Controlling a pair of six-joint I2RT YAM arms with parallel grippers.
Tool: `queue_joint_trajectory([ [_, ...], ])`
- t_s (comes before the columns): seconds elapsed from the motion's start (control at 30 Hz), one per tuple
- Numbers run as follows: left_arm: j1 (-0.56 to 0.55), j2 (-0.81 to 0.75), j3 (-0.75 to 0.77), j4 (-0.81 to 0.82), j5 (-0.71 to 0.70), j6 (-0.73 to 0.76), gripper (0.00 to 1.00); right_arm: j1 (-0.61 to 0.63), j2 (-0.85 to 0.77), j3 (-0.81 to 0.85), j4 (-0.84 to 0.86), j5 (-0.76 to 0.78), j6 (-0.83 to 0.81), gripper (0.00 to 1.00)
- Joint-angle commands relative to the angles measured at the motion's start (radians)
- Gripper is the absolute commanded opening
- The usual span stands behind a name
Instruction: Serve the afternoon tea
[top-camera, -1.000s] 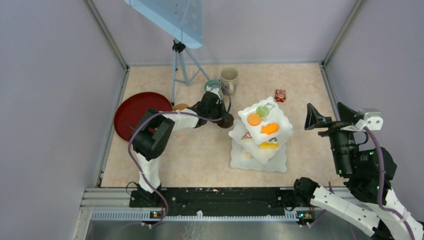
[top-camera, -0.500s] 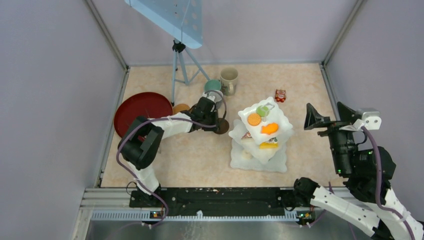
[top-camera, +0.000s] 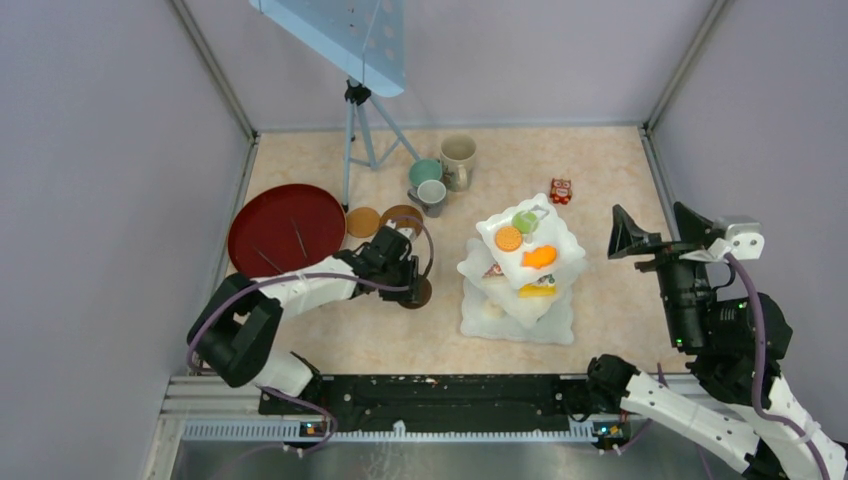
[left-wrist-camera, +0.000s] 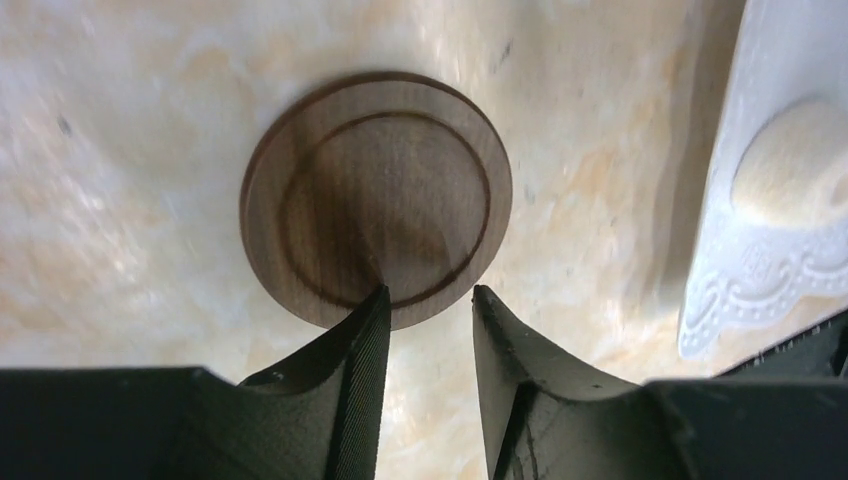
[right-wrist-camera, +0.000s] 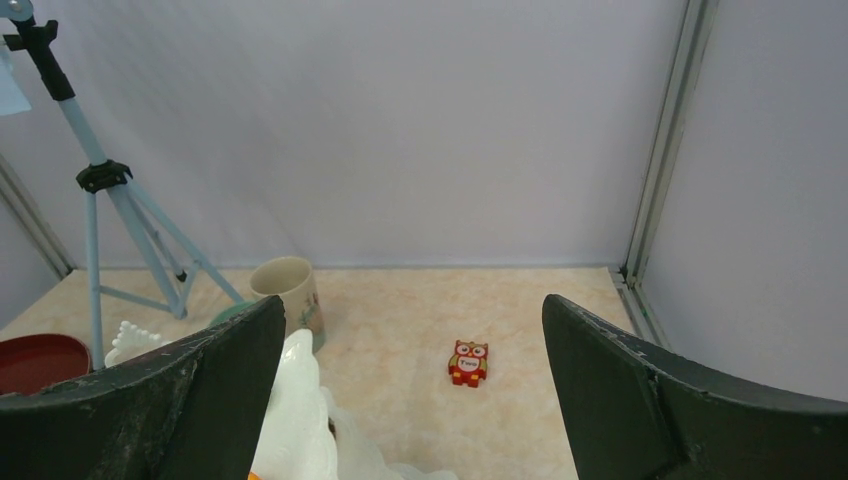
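A brown round coaster (left-wrist-camera: 375, 200) lies flat on the table just left of the white three-tier stand (top-camera: 560, 325). My left gripper (top-camera: 410, 283) hovers over its near edge, open, with bare table showing between the fingers (left-wrist-camera: 360, 340). Two more coasters (top-camera: 363, 221) (top-camera: 400, 213) lie by the red tray. The teal mug (top-camera: 424, 172), tall beige mug (top-camera: 458, 158) and small grey mug (top-camera: 432, 195) stand together at the back. Toy cakes and cookies (top-camera: 508, 239) sit on the stand. An owl cookie (right-wrist-camera: 468, 362) lies on the table. My right gripper (top-camera: 655, 232) hangs wide open and empty, right of the stand.
The round dark-red tray (top-camera: 285, 230) with thin metal tongs on it sits at the left wall. A blue tripod (top-camera: 358, 130) stands at the back left. The stand's bottom tier (left-wrist-camera: 770, 250) is close to the right of my left gripper.
My left arm has drawn back from beside the mugs toward the near side, bringing the coaster along. Its jaws have widened and the coaster now rests on the table.
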Motion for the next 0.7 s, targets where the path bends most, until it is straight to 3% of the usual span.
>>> queue_joint_trajectory([
  [0.0,-0.029,-0.098,-0.088,-0.066,0.053,-0.052,0.43,0.013,0.018,-0.002,0.041,-0.019,-0.005,0.97],
  [0.2,-0.070,-0.246,-0.090,-0.117,0.060,-0.073,0.58,0.013,0.008,-0.007,0.038,-0.027,0.006,0.97],
  [0.43,-0.063,-0.249,0.065,-0.139,-0.099,-0.038,0.96,0.013,-0.005,0.001,0.031,-0.022,-0.001,0.97],
  [0.67,0.017,-0.055,0.164,-0.168,-0.080,-0.010,0.99,0.013,0.024,0.020,0.039,-0.038,-0.026,0.97],
])
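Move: The dark coaster lies right at the left hand, its middle about 3 cm ahead and 1 cm below. The brown coaster is some 22 cm ahead and 3 cm to the left; the grey cup stands about 27 cm ahead and 4 cm right. The tiered stand's lower plate is centred roughly 28 cm right and 3 cm ahead. From the right hand the dark coaster is some 44 cm left, 4 cm ahead and 40 cm below. Left hand drags the dark coaster back, stopping after 5 cm, then opens wide, rising 7 cm and swinging forward. ##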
